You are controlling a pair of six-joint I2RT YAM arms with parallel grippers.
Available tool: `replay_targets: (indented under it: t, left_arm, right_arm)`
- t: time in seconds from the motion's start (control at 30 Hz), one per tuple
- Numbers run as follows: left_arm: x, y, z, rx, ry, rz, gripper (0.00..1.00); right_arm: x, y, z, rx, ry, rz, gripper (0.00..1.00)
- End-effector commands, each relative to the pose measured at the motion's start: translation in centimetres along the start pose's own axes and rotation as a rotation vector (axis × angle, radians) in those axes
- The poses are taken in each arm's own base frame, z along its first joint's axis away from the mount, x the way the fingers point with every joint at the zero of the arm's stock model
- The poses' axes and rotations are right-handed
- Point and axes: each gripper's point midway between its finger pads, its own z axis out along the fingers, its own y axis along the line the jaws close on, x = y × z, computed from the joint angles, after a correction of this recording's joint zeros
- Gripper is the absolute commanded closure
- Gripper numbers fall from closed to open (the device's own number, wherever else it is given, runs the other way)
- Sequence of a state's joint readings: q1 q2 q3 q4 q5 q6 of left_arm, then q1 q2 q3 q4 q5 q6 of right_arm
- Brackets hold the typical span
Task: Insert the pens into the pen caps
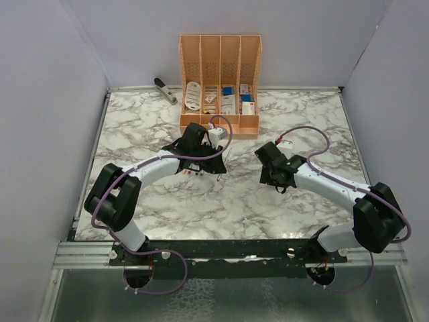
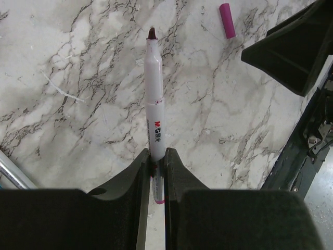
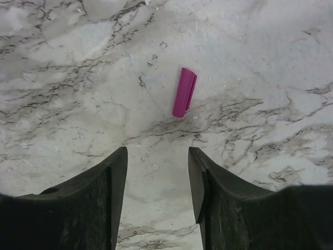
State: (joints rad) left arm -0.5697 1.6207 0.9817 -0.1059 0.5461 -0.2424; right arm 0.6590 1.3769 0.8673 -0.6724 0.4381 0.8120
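Note:
My left gripper (image 2: 157,153) is shut on a white pen (image 2: 154,104). The pen sticks out ahead of the jaws over the marble, its dark magenta tip (image 2: 151,34) bare. A magenta pen cap (image 3: 184,92) lies flat on the marble just ahead of my right gripper (image 3: 157,156), which is open with nothing between its fingers. The same cap (image 2: 227,21) shows at the top of the left wrist view, beyond the pen tip and to its right. In the top view the two grippers face each other mid-table, left (image 1: 216,159) and right (image 1: 266,164).
An orange organizer (image 1: 220,80) with white stationery stands at the back centre. A grey stapler (image 1: 165,89) lies to its left. Tiny red and yellow bits (image 1: 194,172) show under the left wrist, too small to identify. White walls close in the marble table (image 1: 134,134).

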Motion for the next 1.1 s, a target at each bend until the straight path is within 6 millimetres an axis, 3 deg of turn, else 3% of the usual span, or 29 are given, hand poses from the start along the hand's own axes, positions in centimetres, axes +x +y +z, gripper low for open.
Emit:
replay_targets:
  t: [0.0,0.2,0.43,0.67,1.07]
  left_arm:
    - [-1.2,-1.2,0.2,0.057,-0.006,0.035,1.0]
    - [-1.2,-1.3,0.7,0.075,0.009,0.026,1.0]
    - [-1.4,-1.5,1.1,0.092,0.015,0.022,1.0]
    - [-1.0,-0.9,1.8,0.089,0.034,0.007,1.0]
    - [-1.2,-0.9,1.9,0.083,0.031,0.008,1.0]
  right_arm:
    - [1.7,-1.0,1.0,0.079,0.056,0.029,0.5]
    - [1.9,-1.0,2.3,0.114,0.056,0.019,0.5]
    - [0.5,-1.9,3.5,0.131,0.002,0.026,0.5]
    - [1.5,-2.9,5.5,0.091,0.057,0.061,0.5]
    - [1.8,-1.6,7.2,0.053,0.088,0.048,0.52]
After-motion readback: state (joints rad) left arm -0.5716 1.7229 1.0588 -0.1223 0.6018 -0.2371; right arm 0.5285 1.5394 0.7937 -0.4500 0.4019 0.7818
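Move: The pink cap lies on the table about 4 cm ahead of the open right hand, 3 cm to its right and 7 cm below it. The pen held in the left hand is some 18 cm to the right hand's left, 7 cm farther out and 3 cm higher; the capped pens lie on the table about 31 cm left and 10 cm ahead. From the left hand, the cap is roughly 21 cm right, 3 cm back and 10 cm below. Open, the right hand sinks about 5 cm and works forward and right until its fingertips straddle the pink cap. ##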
